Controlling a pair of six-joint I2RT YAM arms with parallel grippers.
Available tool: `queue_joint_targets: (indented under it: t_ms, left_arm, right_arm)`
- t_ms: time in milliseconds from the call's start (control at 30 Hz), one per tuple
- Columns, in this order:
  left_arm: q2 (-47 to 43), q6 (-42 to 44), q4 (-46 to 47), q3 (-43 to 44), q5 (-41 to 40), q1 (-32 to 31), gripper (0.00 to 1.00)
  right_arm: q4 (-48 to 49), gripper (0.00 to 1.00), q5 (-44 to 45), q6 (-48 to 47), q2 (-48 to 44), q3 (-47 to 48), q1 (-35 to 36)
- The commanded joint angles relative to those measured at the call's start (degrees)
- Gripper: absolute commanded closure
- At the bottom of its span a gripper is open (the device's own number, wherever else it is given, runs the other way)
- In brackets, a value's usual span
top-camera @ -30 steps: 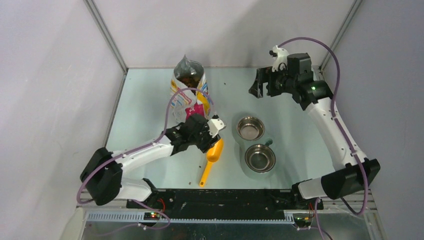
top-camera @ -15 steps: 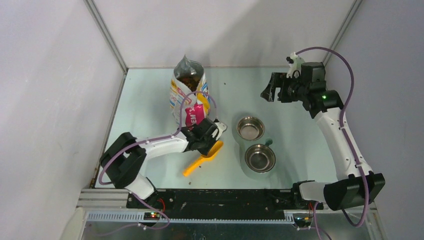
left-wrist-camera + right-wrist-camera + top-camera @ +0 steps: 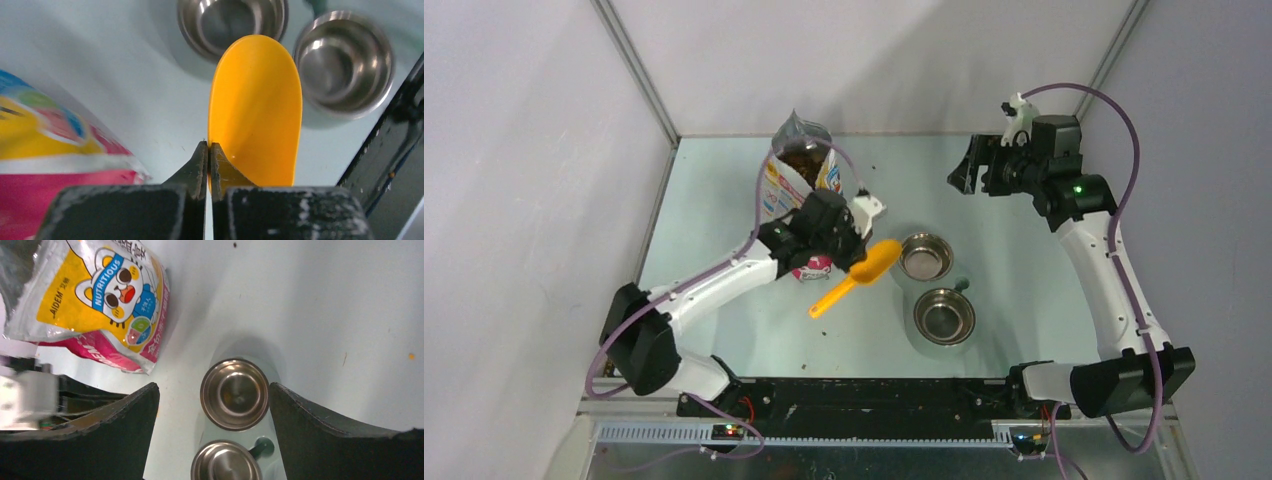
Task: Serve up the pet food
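Note:
The pet food shows as dark kibble in the open top of the printed bag, standing at the back left. My left gripper is shut on the rim of the yellow scoop, held off the table just left of the far steel bowl. In the left wrist view the gripper pinches the scoop's edge, and the scoop's bowl looks empty. My right gripper hangs open and empty at the back right; in its own wrist view the gripper frames the far bowl below.
A second steel bowl sits nearer the arms, in the same pale stand with a dark green knob. A few stray pellets lie on the table. The bag shows a cartoon cat. Grey walls enclose the table.
My left gripper shut on the scoop, lifted it off the table and carried it back and right toward the far bowl. The right arm drew slightly right.

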Motion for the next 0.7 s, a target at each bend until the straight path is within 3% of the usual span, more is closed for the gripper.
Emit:
queue_joint_targets:
  t_ms: [0,133,300,467,667]
  left_arm:
    - [-2.4,4.0,2.0,8.9,6.0,4.1,1.0]
    - [-2.1,2.8,3.1,17.5,4.9,6.5,1.0]
    - [1.7,-2.9,1.9,33.4,3.5,11.7,1.0]
    - [4.3,-12.6,5.3,42.6,-8.3,16.3,1.0]
    - [8.1,-26.4,7.2,47.0,-9.6,21.1,1.0]
  right_arm:
    - [1.8,0.18,1.5,-1.5,1.2,5.8,-0.3]
    - [3.3,0.21,1.7,-0.8,2.3,10.4,-1.0]
    - [15.3,0.2,0.2,2.2,2.1,14.3,0.7]
    - [19.0,0.17,-0.8,2.7,7.6,19.6,8.5]
    - [19.8,0.14,-3.9,2.5,15.2,25.7,17.4]
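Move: The open food bag stands about 12 cm ahead of the left hand and 11 cm to its left, its middle roughly level with the hand and its mouth higher. The far bowl lies some 10 cm ahead, 13 cm to the right and 12 cm down; the near bowl about 3 cm back, 16 cm right and equally low. From the right hand, the bag is some 30 cm left, 2 cm ahead and 17 cm lower. Keeping the scoop pinched where its handle meets its bowl, the left hand sweeps up some 33 cm and forward about half as far, easing left late to come high above the bag, while its fingers tilt up from their downward slant and swing counter-clockwise. The open right hand rises about 15 cm, then swings left nearer the bag's side, tipping up. ##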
